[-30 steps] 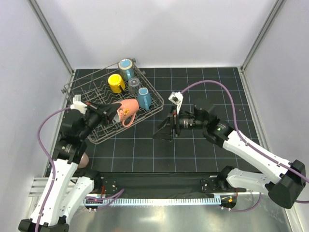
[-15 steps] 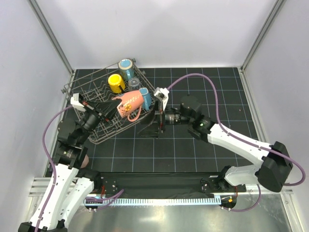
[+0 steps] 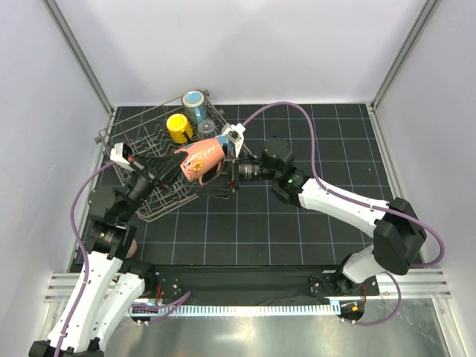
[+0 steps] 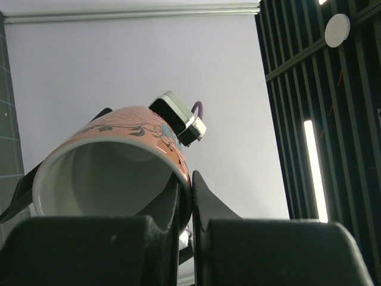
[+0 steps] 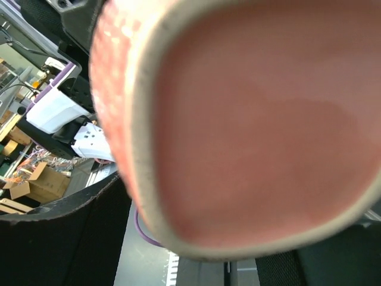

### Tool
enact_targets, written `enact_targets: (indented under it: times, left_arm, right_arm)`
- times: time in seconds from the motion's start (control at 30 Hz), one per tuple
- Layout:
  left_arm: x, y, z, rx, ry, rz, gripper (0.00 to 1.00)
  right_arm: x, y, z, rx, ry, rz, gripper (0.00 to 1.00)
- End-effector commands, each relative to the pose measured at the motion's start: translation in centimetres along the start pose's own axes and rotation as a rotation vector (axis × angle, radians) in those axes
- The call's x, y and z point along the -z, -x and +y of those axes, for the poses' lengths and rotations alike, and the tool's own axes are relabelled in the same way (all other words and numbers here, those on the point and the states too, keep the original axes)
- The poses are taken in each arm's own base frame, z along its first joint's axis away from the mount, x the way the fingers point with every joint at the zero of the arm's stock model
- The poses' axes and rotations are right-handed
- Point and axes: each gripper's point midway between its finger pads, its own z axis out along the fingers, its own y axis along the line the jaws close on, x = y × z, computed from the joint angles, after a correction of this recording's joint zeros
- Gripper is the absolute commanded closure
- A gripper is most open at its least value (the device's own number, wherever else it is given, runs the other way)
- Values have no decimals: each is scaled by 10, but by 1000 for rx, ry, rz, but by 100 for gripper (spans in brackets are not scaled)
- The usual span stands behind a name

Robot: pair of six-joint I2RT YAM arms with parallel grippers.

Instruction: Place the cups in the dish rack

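My left gripper point(image 3: 178, 165) point(image 4: 190, 179) is shut on the rim of a salmon-pink mug point(image 3: 201, 158) point(image 4: 119, 152), one finger inside and one outside. It holds the mug on its side above the right edge of the grey wire dish rack point(image 3: 119, 145). From the right, my right gripper point(image 3: 225, 169) point(image 5: 199, 262) stands open, its fingers either side of the mug's base point(image 5: 250, 119); contact is unclear. In the rack are a yellow cup point(image 3: 178, 126), a light blue cup point(image 3: 195, 102), a clear tumbler point(image 3: 207, 131) and a partly hidden blue cup point(image 3: 222, 140).
Another salmon-pink cup point(image 3: 128, 246) lies on the black grid mat beside the left arm, half hidden by it. The rack sits at the back left, near the left wall. The right arm's purple cable point(image 3: 297, 111) arcs over the mat's back.
The right arm swung left across the mat until its open fingers reached round the mug's base. The left gripper raised the mug slightly up and right, still holding the rim.
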Motion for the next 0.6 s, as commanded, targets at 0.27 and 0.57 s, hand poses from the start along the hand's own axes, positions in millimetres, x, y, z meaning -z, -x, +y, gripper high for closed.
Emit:
enact_targets:
  times: [0.27,0.57]
  left_arm:
    - [19,-24,-51,-40,-172,82,100]
    - [22,-24,-32,-37,-128,86,100]
  right_arm:
    - [-1,50,41,139,104,-119,50]
    - [-6,62,43,81,103,-143,84]
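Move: From the left gripper, which already holds the rim, the pink mug's middle lies about 6 cm right, 2 cm ahead and 2 cm below. From the open right gripper it is roughly 3 cm left, 3 cm ahead and 6 cm above, handle hanging down. Some 18 cm below the right gripper stand the near blue mug, about 10 cm ahead and 2 cm right, and the glass, 17 cm ahead and 3 cm left. Lift the right gripper about 3 cm towards the underside of the pink mug, fingers still pointing left, and steadily close them from wide open to nearly shut around the hanging handle. Meanwhile keep the left pinch on the rim and ease the mug some 2 cm back and slightly up. ##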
